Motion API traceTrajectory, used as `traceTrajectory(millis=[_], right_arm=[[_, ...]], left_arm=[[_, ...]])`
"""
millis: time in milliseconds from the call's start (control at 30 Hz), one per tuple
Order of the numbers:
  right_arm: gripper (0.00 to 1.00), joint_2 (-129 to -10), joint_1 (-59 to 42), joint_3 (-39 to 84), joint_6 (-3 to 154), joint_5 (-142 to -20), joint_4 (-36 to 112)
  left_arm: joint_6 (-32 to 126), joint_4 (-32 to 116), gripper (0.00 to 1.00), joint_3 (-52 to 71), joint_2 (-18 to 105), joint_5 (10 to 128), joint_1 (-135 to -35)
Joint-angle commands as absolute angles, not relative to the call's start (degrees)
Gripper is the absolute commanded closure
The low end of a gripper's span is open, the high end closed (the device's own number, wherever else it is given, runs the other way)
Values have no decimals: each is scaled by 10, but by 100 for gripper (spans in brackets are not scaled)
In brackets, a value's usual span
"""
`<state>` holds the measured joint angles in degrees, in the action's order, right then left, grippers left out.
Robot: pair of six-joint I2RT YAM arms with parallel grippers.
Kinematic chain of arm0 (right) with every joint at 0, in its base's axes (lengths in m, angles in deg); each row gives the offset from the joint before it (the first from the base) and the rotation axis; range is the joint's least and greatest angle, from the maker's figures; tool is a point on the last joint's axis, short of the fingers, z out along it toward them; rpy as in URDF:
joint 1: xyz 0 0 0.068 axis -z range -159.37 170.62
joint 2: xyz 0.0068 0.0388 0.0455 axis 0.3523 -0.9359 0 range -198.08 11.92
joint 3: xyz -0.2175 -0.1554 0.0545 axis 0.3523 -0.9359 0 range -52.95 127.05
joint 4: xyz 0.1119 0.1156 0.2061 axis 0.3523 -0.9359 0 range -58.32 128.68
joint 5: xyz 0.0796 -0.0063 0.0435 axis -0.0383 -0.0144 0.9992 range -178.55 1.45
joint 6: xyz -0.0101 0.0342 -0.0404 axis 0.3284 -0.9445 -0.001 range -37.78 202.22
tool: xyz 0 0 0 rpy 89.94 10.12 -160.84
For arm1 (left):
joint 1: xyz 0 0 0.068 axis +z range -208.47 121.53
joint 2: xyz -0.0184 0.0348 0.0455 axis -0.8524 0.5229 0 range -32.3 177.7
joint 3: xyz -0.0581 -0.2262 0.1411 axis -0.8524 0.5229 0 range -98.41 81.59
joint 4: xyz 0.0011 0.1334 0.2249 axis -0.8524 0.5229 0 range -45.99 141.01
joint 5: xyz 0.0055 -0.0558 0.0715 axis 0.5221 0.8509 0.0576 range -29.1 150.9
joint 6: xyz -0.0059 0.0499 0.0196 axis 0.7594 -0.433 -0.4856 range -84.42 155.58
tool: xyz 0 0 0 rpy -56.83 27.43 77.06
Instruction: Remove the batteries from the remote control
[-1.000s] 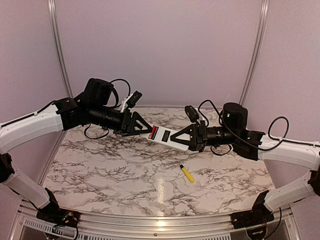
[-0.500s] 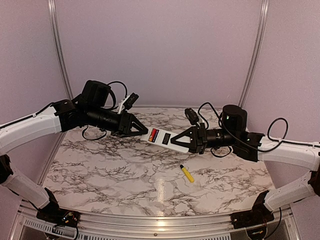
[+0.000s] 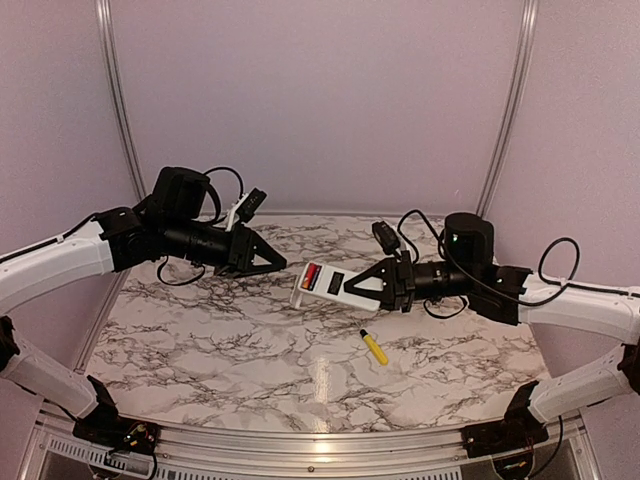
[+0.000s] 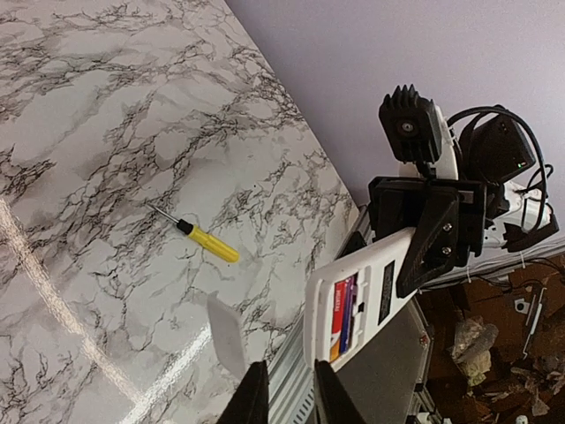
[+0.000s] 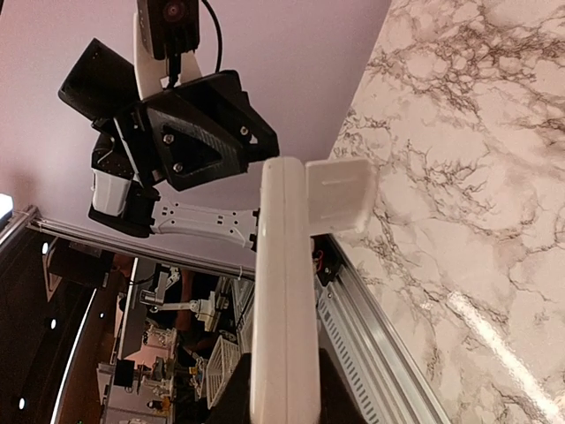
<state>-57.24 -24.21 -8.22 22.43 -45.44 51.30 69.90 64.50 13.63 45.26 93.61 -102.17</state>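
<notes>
My right gripper (image 3: 372,285) is shut on the right end of the white remote control (image 3: 328,281) and holds it above the table, back side up. Its battery bay is open, with the red and dark blue batteries (image 3: 311,272) side by side inside; they show clearly in the left wrist view (image 4: 344,311). My left gripper (image 3: 277,262) is a short way left of the remote, its jaws a narrow gap apart and empty (image 4: 290,399). The small white cover piece (image 3: 299,297) is just under the remote's left end; it also shows in the left wrist view (image 4: 226,332) and right wrist view (image 5: 341,198).
A yellow-handled screwdriver (image 3: 374,347) lies on the marble table (image 3: 200,330) in front of the right gripper, and shows in the left wrist view (image 4: 205,241). Purple walls close the back and sides. A metal rail (image 3: 300,440) runs along the near edge.
My left gripper has pulled back to the left, off the remote's end. The white cover has come off and dropped below the remote. The remote has shifted slightly down.
</notes>
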Motion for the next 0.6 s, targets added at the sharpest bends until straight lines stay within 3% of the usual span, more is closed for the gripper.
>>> traceTrajectory(millis=[0,133,300,400,500,567], right_arm=[[100,-568,-247,-74,247,-470,477],[100,-573,-246,-66,258,-481,452],[100,-584,-246,-49,265,-488,438],[100,-598,-247,-12,283,-508,405],[100,-623,-242,40,298,-537,354],[100,-635,-241,55,284,-554,375]], left_arm=[[711,615,82,160,432,929,-1012],[713,614,82,172,427,921,-1007],[707,626,73,178,417,903,-1006],[704,637,58,176,409,888,-1006],[703,653,30,162,401,864,-1006],[705,651,19,153,396,859,-1006]])
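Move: The left hand, nearly shut and empty, hangs just off the remote's open end: the exposed batteries lie about 6 cm to its right, 2 cm nearer the base and 2 cm lower, with the loose white battery cover in mid-air some 3 cm right, 4 cm back and 6 cm below. The right hand grips the remote, batteries roughly 8 cm left, 2 cm ahead and 1 cm lower; from it the screwdriver lies 3 cm ahead, 7 cm right, 26 cm below. The left hand backs off about 2 cm to the left from the remote's open end, drifting slightly forward and dipping a little before it lifts again, while its fingers spread from nearly shut to about three-quarters open. The right hand keeps its hold on the remote, first sinking about 2.5 cm, then carrying it forward a similar distance with a slight rise, tipping the battery end down by some 8 degrees. ##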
